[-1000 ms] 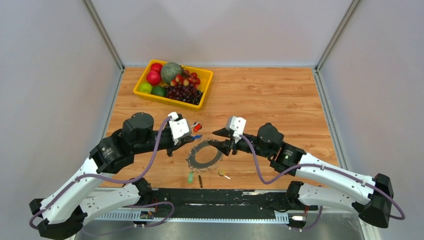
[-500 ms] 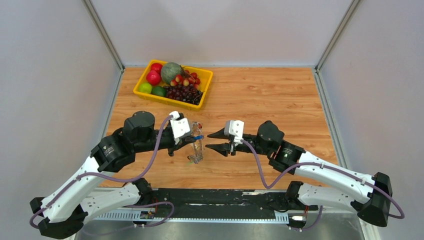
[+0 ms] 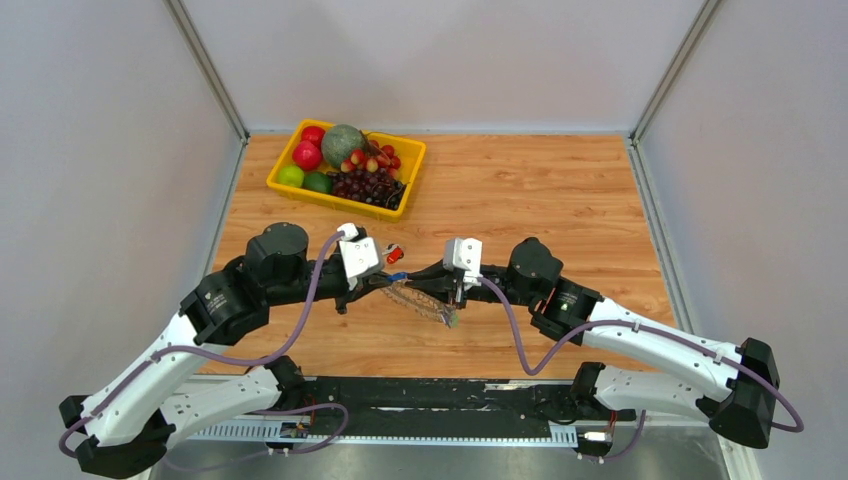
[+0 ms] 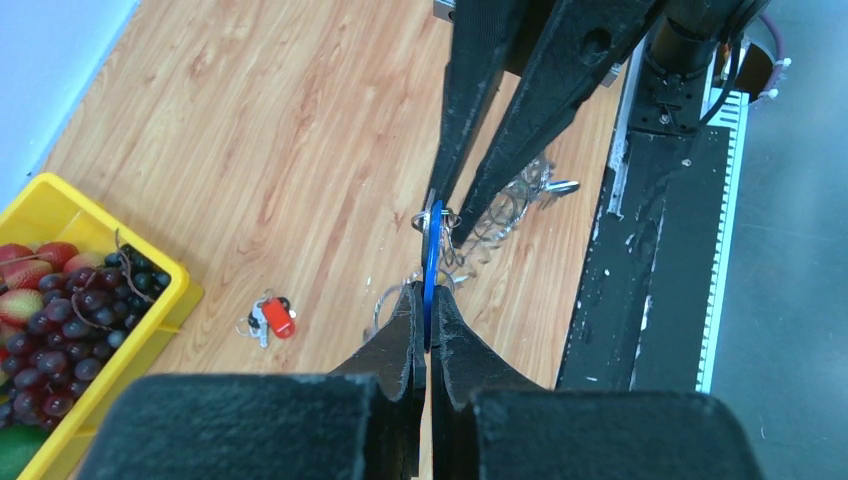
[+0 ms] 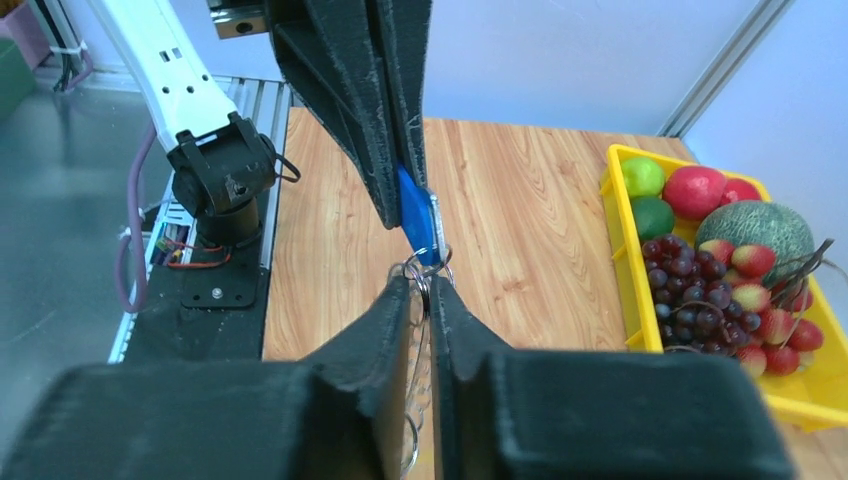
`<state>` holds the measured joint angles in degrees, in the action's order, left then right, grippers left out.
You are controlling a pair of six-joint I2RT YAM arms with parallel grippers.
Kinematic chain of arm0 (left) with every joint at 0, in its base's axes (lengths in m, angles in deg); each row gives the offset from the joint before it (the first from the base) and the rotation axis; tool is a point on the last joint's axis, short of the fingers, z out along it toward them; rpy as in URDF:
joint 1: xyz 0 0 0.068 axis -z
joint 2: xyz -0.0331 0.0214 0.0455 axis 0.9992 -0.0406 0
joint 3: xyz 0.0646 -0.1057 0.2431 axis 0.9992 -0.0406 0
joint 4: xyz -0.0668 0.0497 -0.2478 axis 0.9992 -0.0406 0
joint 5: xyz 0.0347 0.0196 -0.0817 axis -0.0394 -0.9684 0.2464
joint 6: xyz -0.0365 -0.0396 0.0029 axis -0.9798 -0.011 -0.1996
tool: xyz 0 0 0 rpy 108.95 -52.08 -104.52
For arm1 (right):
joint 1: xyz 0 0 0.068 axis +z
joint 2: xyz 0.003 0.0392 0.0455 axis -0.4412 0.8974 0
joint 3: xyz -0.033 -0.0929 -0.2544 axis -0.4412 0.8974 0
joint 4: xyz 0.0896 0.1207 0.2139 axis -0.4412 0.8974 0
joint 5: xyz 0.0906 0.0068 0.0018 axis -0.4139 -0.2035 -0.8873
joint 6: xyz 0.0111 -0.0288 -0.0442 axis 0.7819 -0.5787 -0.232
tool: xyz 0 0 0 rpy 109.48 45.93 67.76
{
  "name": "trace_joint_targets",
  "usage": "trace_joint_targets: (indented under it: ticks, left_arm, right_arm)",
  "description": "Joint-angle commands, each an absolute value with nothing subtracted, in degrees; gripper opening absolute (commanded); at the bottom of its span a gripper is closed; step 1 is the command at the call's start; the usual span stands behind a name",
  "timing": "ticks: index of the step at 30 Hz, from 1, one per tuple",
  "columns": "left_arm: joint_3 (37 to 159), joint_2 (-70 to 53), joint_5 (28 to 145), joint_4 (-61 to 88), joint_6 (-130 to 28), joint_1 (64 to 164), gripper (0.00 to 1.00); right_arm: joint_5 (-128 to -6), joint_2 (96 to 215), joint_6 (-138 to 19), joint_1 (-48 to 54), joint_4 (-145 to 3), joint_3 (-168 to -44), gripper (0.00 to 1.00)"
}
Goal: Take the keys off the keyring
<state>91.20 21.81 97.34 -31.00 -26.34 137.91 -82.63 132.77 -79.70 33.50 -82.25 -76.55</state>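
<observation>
The keyring [image 3: 425,303] hangs as a floppy silvery loop above the table between both grippers, sagging toward the near right. My left gripper [image 3: 392,279] is shut on the head of a blue key [image 4: 431,260], with its black fingertips [image 4: 412,300] pressed against it. My right gripper [image 5: 422,290] faces it tip to tip and is shut on the thin wire of the keyring [image 5: 420,268] just below the blue key [image 5: 415,215]. More of the loop trails down between the right fingers. A red key [image 3: 395,253] lies loose on the wood behind the grippers.
A yellow fruit tray [image 3: 330,203] with grapes, a melon and apples stands at the back left. The red key [image 4: 278,318] lies with a small dark key and ring, between the tray [image 4: 60,215] and the grippers. The black base rail [image 4: 660,250] runs along the near edge.
The keyring already hung from the left gripper by the blue key. The right gripper moved left and closed on the ring, which now stretches between them.
</observation>
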Motion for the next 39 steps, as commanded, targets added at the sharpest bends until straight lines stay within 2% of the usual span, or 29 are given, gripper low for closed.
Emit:
trace_joint_targets:
  ticks: [1, 2, 3, 13, 20, 28, 39]
  left_arm:
    - [93.9, 22.9, 98.8, -27.1, -27.2, 138.1, 0.00]
    - [94.0, 22.9, 98.6, -27.2, -27.2, 138.1, 0.00]
    - [94.0, 23.0, 98.5, -27.2, -27.1, 138.1, 0.00]
    - [94.2, 23.8, 97.4, -27.2, -27.2, 138.1, 0.00]
    - [92.4, 23.6, 98.3, -26.0, -28.1, 138.1, 0.00]
    - [90.6, 23.5, 100.1, -23.4, -29.5, 138.1, 0.00]
    - [88.6, 23.2, 99.4, -23.3, -29.0, 138.0, 0.00]
  right_arm:
    - [-85.8, 133.0, -79.5, 33.4, -85.6, -78.5, 0.07]
    - [-85.7, 133.1, -79.4, 33.4, -85.6, -78.5, 0.01]
    - [-85.6, 133.1, -79.4, 33.4, -85.5, -78.5, 0.00]
    - [-77.0, 129.7, -75.9, 33.4, -88.1, -75.5, 0.00]
    - [-72.7, 125.2, -63.5, 33.4, -107.5, -67.1, 0.00]
    - [-70.0, 127.1, -55.0, 33.4, -122.3, -63.0, 0.00]
    - [-70.6, 128.7, -54.0, 33.4, -123.4, -65.8, 0.00]
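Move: Between the two hands, the small split ring at the end of the blue key lies about 1 cm to the right hand's left, level in height and depth; the blue key itself is some 3 cm to that hand's left and 1 cm higher. The big keyring hangs roughly 7 cm below and 1 cm to its right. Far beneath, the loose red-tagged keys lie about 22 cm ahead, 4 cm left. From the left hand the small ring is about 4 cm right, 1 cm ahead and 1 cm lower. Closing the last of its gap on a small ring beside the blue key, the right hand holds there briefly, then lifts about 5 cm and backs off some 2 cm right, tipping its fingertips upward by roughly 30 degrees. The left hand keeps the blue key pinched, rising 2 cm, then sinking slightly and easing about 1 cm right after it. ##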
